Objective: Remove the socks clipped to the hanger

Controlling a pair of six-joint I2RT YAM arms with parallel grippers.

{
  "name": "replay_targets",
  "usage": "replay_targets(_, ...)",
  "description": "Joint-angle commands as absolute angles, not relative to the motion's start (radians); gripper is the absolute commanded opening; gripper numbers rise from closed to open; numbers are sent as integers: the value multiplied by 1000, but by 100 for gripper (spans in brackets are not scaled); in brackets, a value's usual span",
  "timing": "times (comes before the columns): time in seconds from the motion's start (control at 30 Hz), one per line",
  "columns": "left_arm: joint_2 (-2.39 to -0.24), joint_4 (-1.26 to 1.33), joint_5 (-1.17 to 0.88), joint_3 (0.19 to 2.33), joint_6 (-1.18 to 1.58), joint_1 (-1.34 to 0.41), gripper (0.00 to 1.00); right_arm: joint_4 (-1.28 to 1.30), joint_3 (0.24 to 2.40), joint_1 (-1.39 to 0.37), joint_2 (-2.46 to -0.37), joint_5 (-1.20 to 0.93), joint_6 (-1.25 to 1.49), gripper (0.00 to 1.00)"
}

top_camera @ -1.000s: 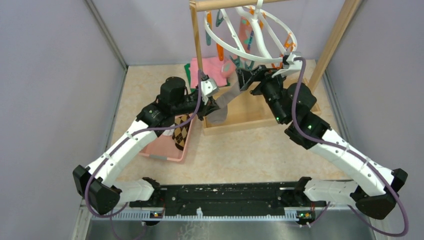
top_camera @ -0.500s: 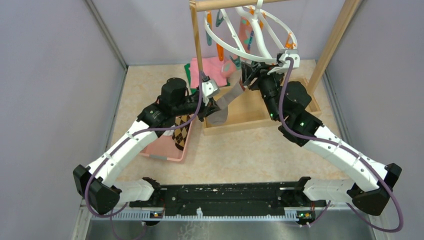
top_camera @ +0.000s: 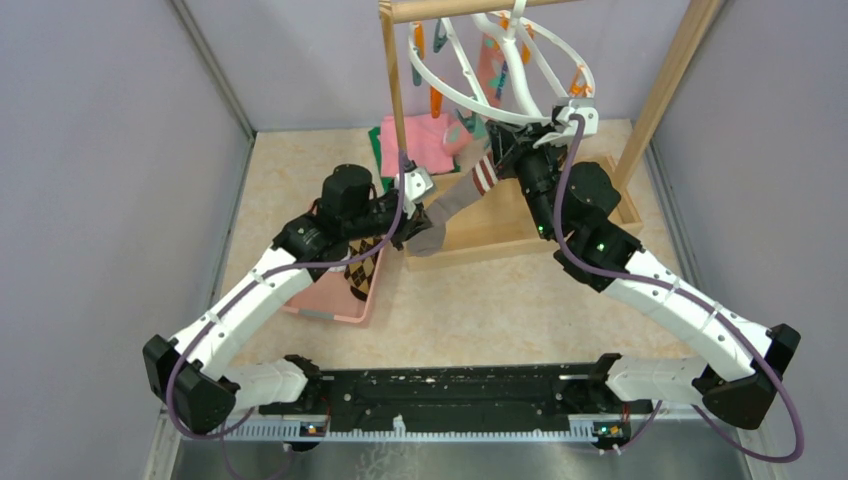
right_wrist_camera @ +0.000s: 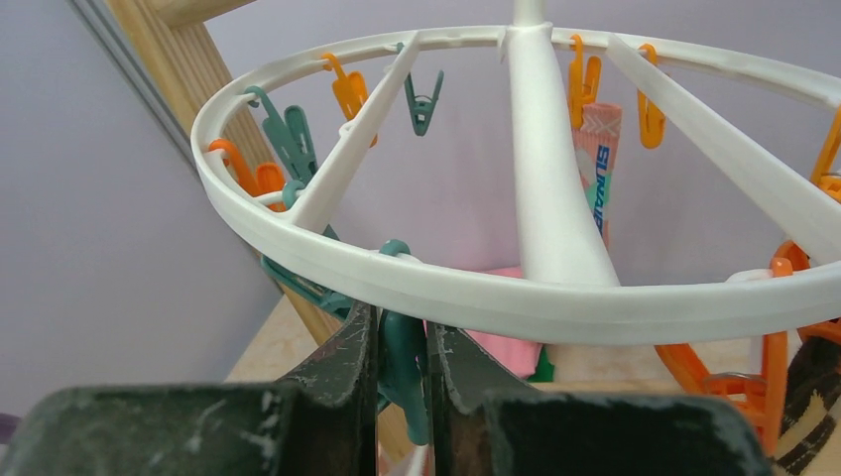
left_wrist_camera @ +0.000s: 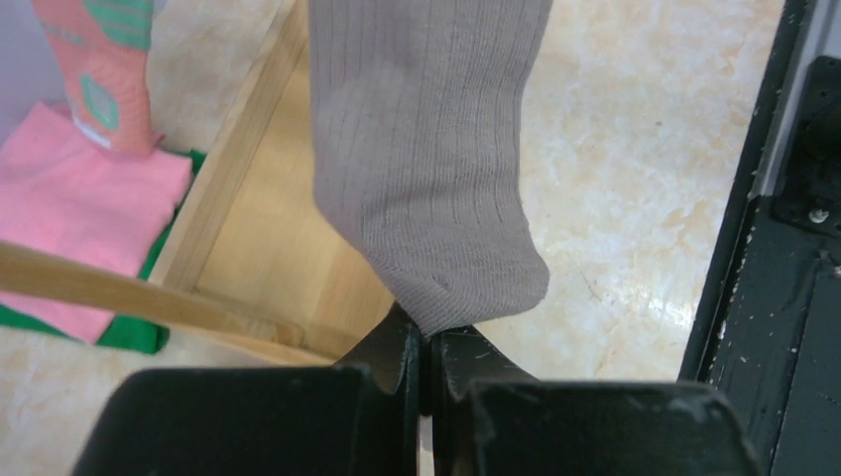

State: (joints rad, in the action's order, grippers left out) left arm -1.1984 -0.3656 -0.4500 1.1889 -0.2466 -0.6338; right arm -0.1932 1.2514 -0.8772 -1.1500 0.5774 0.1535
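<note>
A grey ribbed sock (left_wrist_camera: 426,169) with a dark-striped cuff (top_camera: 483,175) slants up from my left gripper toward the white ring hanger (right_wrist_camera: 516,297). My left gripper (left_wrist_camera: 426,342) is shut on the sock's toe, seen in the top view (top_camera: 420,228) beside the rack base. My right gripper (right_wrist_camera: 402,347) is shut on the teal clip just below the ring (top_camera: 497,148). Several orange and teal clips dangle from the hanger (top_camera: 510,70). A pink sock (right_wrist_camera: 595,169) hangs at the far side. An argyle sock (top_camera: 362,268) lies in the pink basket.
The hanger hangs from a wooden frame rack (top_camera: 395,90) with a shallow wooden base (top_camera: 500,228). Folded pink and green cloths (top_camera: 425,140) lie behind it. The pink basket (top_camera: 320,305) sits under my left arm. Grey walls enclose the table.
My right gripper shut on the teal clip. The sock's striped cuff now shows. My left gripper kept its hold on the toe.
</note>
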Motion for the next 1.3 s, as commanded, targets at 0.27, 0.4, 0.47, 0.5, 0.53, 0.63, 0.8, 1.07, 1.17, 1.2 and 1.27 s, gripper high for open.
replay_targets(0.27,-1060,-609,-283,1151,-329,-384,0,-159,1299,-885,-1147,530,197,0)
replay_targets(0.4,-964,-615,-238,1026,-461,-263,0,-158,1289,-885,-1142,523,213,0)
replay_targets(0.47,-924,-599,-232,957,-505,-223,0,-157,1287,-885,-1143,515,219,0)
replay_targets(0.5,-913,-585,-217,926,-513,-206,0,-153,1288,-885,-1145,511,225,0)
replay_targets(0.53,-907,-568,-201,899,-520,-189,0,-144,1291,-885,-1147,506,229,0)
replay_targets(0.63,-920,-521,-168,855,-528,-134,0,-117,1301,-885,-1157,493,249,0)
replay_targets(0.8,-1009,-506,-175,907,-453,-94,79,-62,1318,-885,-1182,448,308,0)
replay_targets(1.07,-1119,-618,-385,1141,-260,-92,99,86,1206,-885,-1095,442,433,65)
replay_targets(1.17,-1164,-693,-454,1249,-237,-92,99,188,1114,-885,-989,483,484,75)
replay_targets(1.2,-1181,-718,-484,1286,-238,-91,99,224,1081,-885,-948,502,502,77)
replay_targets(1.27,-1206,-759,-519,1355,-239,-91,99,294,1012,-885,-869,547,529,81)
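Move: The left hand has the grey striped sock's toe end; its goal, the pink basket, lies centred about 20 cm to its left, 2 cm farther out and 26 cm below. The argyle sock in the basket is some 12 cm left and 2 cm ahead, about as low, while the clip is roughly 17 cm ahead, 24 cm right and 17 cm up. In the right hand's pinch sits that green clip; the hanger's front rim runs about 3 cm above, and orange clips hang 13 cm to its right and 2 cm ahead at its height. Keeping its pinch on the grey sock, the left hand draws the sock off the squeezed green clip and sweeps about 23 cm left and 12 cm down to the basket, turning some 35 degrees counter-clockwise, opens wide to let the sock go, then climbs about 9 cm, easing forward and back right. The right hand keeps squeezing the clip with a slight leftward drift, then opens and backs off, down about 10 cm and a little back. ##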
